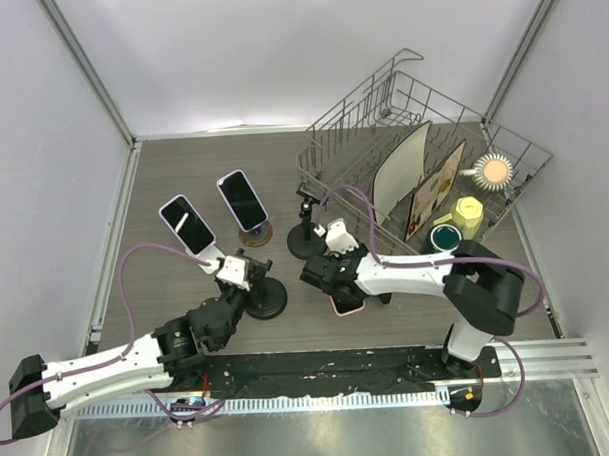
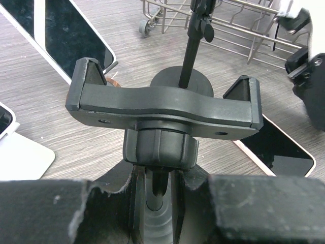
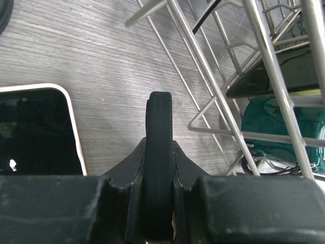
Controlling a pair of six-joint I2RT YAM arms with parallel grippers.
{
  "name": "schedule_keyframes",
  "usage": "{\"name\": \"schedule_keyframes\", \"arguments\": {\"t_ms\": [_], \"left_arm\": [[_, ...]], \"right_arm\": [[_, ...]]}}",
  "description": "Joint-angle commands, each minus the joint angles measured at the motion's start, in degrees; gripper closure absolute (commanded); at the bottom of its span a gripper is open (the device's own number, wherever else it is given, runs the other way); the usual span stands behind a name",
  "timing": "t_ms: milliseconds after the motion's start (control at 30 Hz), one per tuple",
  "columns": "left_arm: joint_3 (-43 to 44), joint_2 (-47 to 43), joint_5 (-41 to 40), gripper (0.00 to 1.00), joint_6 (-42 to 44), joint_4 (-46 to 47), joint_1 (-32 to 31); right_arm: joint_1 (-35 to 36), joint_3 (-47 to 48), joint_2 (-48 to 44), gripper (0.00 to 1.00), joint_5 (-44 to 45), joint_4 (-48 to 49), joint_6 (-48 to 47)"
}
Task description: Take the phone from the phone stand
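The black clamp phone stand [image 1: 268, 299] stands left of centre; in the left wrist view its cradle [image 2: 162, 104] is empty. My left gripper [image 1: 244, 273] is shut on the stand's stem [image 2: 160, 175] just under the cradle. The phone [image 1: 349, 306], pink-edged with a dark screen, lies flat on the table to the right of the stand [image 2: 277, 147]. My right gripper [image 1: 331, 269] hovers over its far end. In the right wrist view the phone [image 3: 35, 132] lies at the left, and that gripper [image 3: 159, 152] is shut on a thin black upright piece I cannot identify.
A second black stand [image 1: 307, 233] stands just behind the right gripper. Two other phones rest on a white stand [image 1: 187, 224] and a round wooden stand [image 1: 242, 200] at the left. A wire dish rack [image 1: 422, 154] with plates and cups fills the back right.
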Motion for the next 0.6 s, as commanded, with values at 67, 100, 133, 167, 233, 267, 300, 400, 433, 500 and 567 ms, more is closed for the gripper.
{"name": "schedule_keyframes", "arguments": {"t_ms": [67, 100, 133, 167, 233, 267, 300, 400, 433, 500, 567], "left_arm": [[2.16, -1.23, -1.41, 1.00, -0.81, -0.33, 0.07], [2.16, -1.23, -1.41, 1.00, -0.81, -0.42, 0.07], [2.16, -1.14, -1.41, 1.00, -0.81, -0.42, 0.07], [2.16, -1.14, -1.32, 1.00, -0.81, -0.42, 0.07], [2.16, -1.05, -1.32, 1.00, -0.81, -0.42, 0.07], [2.16, -1.05, -1.15, 1.00, -0.81, -0.42, 0.07], [2.07, -0.97, -1.14, 1.00, -0.81, -0.51, 0.07], [1.99, -1.05, -1.14, 1.00, -0.73, -0.51, 0.07], [1.99, -1.05, -1.23, 1.00, -0.73, -0.42, 0.07], [1.99, -0.97, -1.14, 1.00, -0.81, -0.34, 0.07], [1.99, -0.79, -1.06, 1.00, -0.81, -0.25, 0.07]], "right_arm": [[-0.78, 5.42, 9.04, 0.97, 4.26, -4.74, 5.64], [-0.87, 5.96, 9.75, 0.94, 4.44, -5.53, 5.82], [-0.87, 6.40, 10.97, 0.92, 4.36, -5.63, 5.91], [-0.87, 7.01, 11.25, 0.89, 4.01, -5.63, 5.91], [-0.96, 7.11, 10.73, 0.81, 2.87, -4.58, 5.12], [-0.87, 6.59, 10.11, 0.78, 1.30, -3.70, 4.59], [-0.87, 6.23, 9.67, 0.71, 0.58, -1.96, 4.33], [-0.96, 4.56, 7.04, 0.60, -2.48, 1.30, 2.31], [-1.05, 3.86, 6.42, 0.56, -3.20, 1.92, 1.87], [-1.22, 3.16, 4.84, 0.48, -5.56, 4.02, 0.72], [-1.66, 2.36, 3.96, 0.43, -6.80, 5.09, 0.20]]}}
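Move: The right hand still pinches the black phone edge-up over its landing spot, a bare strip of table straight below, roughly 6 cm down. The pink-rimmed phone lies about 9 cm left and 4 cm back. The emptied black stand is some 16 cm left and 6 cm ahead, and the green mug in the rack about 17 cm right and 5 cm ahead. The left hand has that spot about 29 cm to its right, level with it and some 12 cm lower. Still pinching the black phone, the right hand lowers it towards the bare strip beside the pink-rimmed phone, easing forward about 1.5 cm and rolling slightly left side down. The fingers then open to about half and loosen the pinch as the hand sinks on, some 3 cm down in all, drawing back and a little left while the roll undoes itself. The left hand keeps still on its stand. ##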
